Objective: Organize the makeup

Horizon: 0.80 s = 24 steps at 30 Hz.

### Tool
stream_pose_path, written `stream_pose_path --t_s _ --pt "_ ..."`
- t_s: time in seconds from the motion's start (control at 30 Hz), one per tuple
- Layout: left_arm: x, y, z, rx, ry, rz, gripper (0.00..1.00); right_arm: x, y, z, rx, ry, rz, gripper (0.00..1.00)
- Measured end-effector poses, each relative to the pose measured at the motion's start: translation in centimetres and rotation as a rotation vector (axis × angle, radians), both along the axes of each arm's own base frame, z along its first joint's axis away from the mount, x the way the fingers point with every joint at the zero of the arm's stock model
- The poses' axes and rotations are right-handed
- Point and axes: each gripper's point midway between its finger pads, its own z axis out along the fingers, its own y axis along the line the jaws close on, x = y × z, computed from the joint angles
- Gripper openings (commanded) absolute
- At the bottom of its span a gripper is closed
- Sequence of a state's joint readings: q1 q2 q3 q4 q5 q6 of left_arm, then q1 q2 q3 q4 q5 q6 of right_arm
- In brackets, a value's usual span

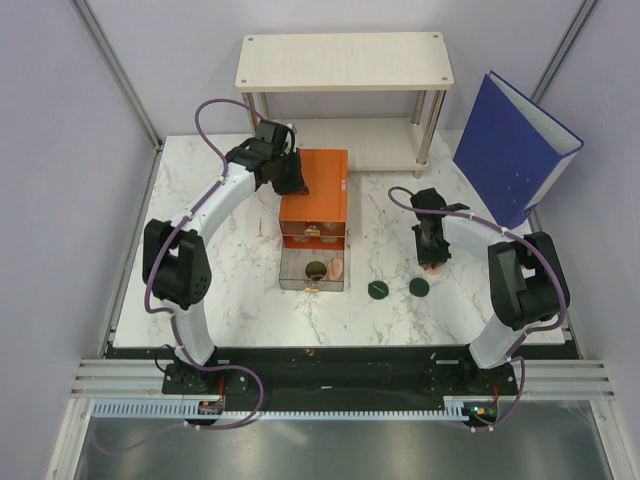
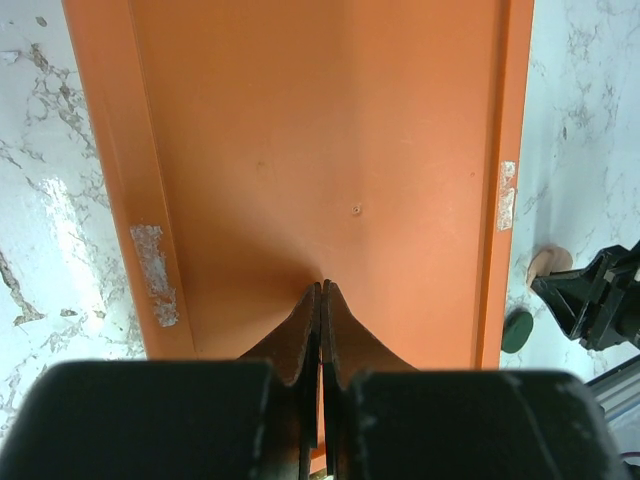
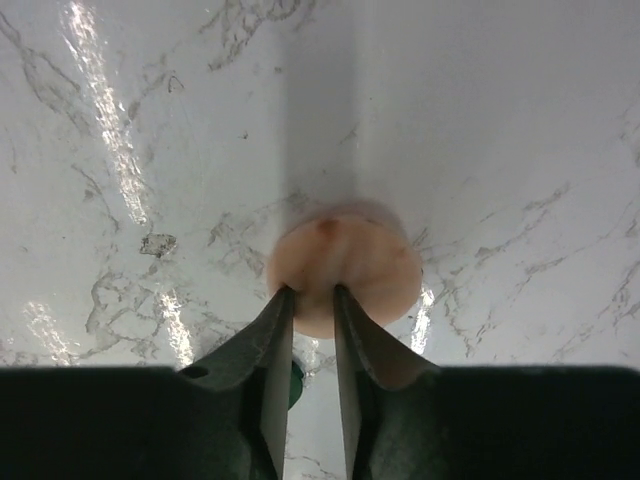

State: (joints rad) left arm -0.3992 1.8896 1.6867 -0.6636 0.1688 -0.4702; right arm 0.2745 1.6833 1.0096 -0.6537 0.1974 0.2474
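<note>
A peach-pink disc [image 3: 345, 268] lies on the marble table [image 1: 230, 290] right of the orange box of drawers [image 1: 322, 172]. My right gripper [image 3: 312, 290] points down onto it, jaws narrowed, its near edge between the fingertips. Two dark green discs [image 1: 377, 290] [image 1: 419, 287] lie on the table nearer the front. The lowest drawer [image 1: 294, 270] is pulled out and holds a gold-rimmed round piece [image 1: 316, 268] and another peach-pink disc [image 1: 337, 266]. My left gripper [image 2: 321, 287] is shut and empty, its tips over the top of the orange box [image 2: 320, 150].
A white two-level shelf [image 1: 343, 62] stands at the back. A big blue binder [image 1: 515, 145] leans at the back right, close behind the right arm. The left wrist view also catches the peach-pink disc [image 2: 548, 265] and a green disc [image 2: 517, 330].
</note>
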Motion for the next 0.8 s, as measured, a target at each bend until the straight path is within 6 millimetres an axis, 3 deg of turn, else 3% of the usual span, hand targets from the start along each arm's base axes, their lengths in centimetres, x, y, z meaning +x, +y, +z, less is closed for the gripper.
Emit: stream_pose_path --t_s 0.03,0.1,0.13,0.47,0.63,0.8 --pt "0.0 0.0 0.0 -0.001 -0.001 -0.001 0.02 0.0 0.0 -0.3 0.004 0.006 -0.003 0.21" --pt "0.1 -0.1 0.0 -0.003 -0.003 -0.002 0.02 0.0 0.2 -0.3 0.018 0.007 -0.011 0.03" --pt "0.1 -0.1 0.0 -0.003 -0.004 -0.002 0.02 0.1 0.3 -0.4 0.022 0.006 -0.013 0.00" --pt "0.1 -0.1 0.0 -0.005 -0.007 -0.003 0.02 0.0 1.7 0.2 0.114 0.012 0.019 0.00" --pt "0.1 -0.1 0.0 -0.007 -0.008 -0.004 0.02 1.3 5.7 3.2 0.212 -0.024 0.140 0.00" --pt "0.2 -0.2 0.0 -0.008 -0.006 -0.005 0.02 1.7 12.6 7.1 0.328 -0.078 0.342 0.00"
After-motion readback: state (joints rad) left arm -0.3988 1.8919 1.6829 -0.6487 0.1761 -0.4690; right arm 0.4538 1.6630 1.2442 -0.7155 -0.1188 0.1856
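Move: The pink puff lies right between the right hand's half-open fingertips, its middle about 1 cm below them. One green disc is some 3 cm left and 5 cm back of this hand, the other about 13 cm left and 6 cm back; the open clear drawer is centred roughly 28 cm left, about level. From the left hand, on top of the orange box, the puff lies some 31 cm right, 15 cm back and 14 cm lower. The right fingers finish shutting on the pink puff, pinching a fold of it against nothing but each other, after a barely visible dip. The hand then carries it left towards the open drawer, gathering speed over about 12 cm while rising some 7 cm, rolling left side up and turning counter-clockwise, each about 20 degrees. The left hand stays put, its closed fingertips still resting on the orange box. ##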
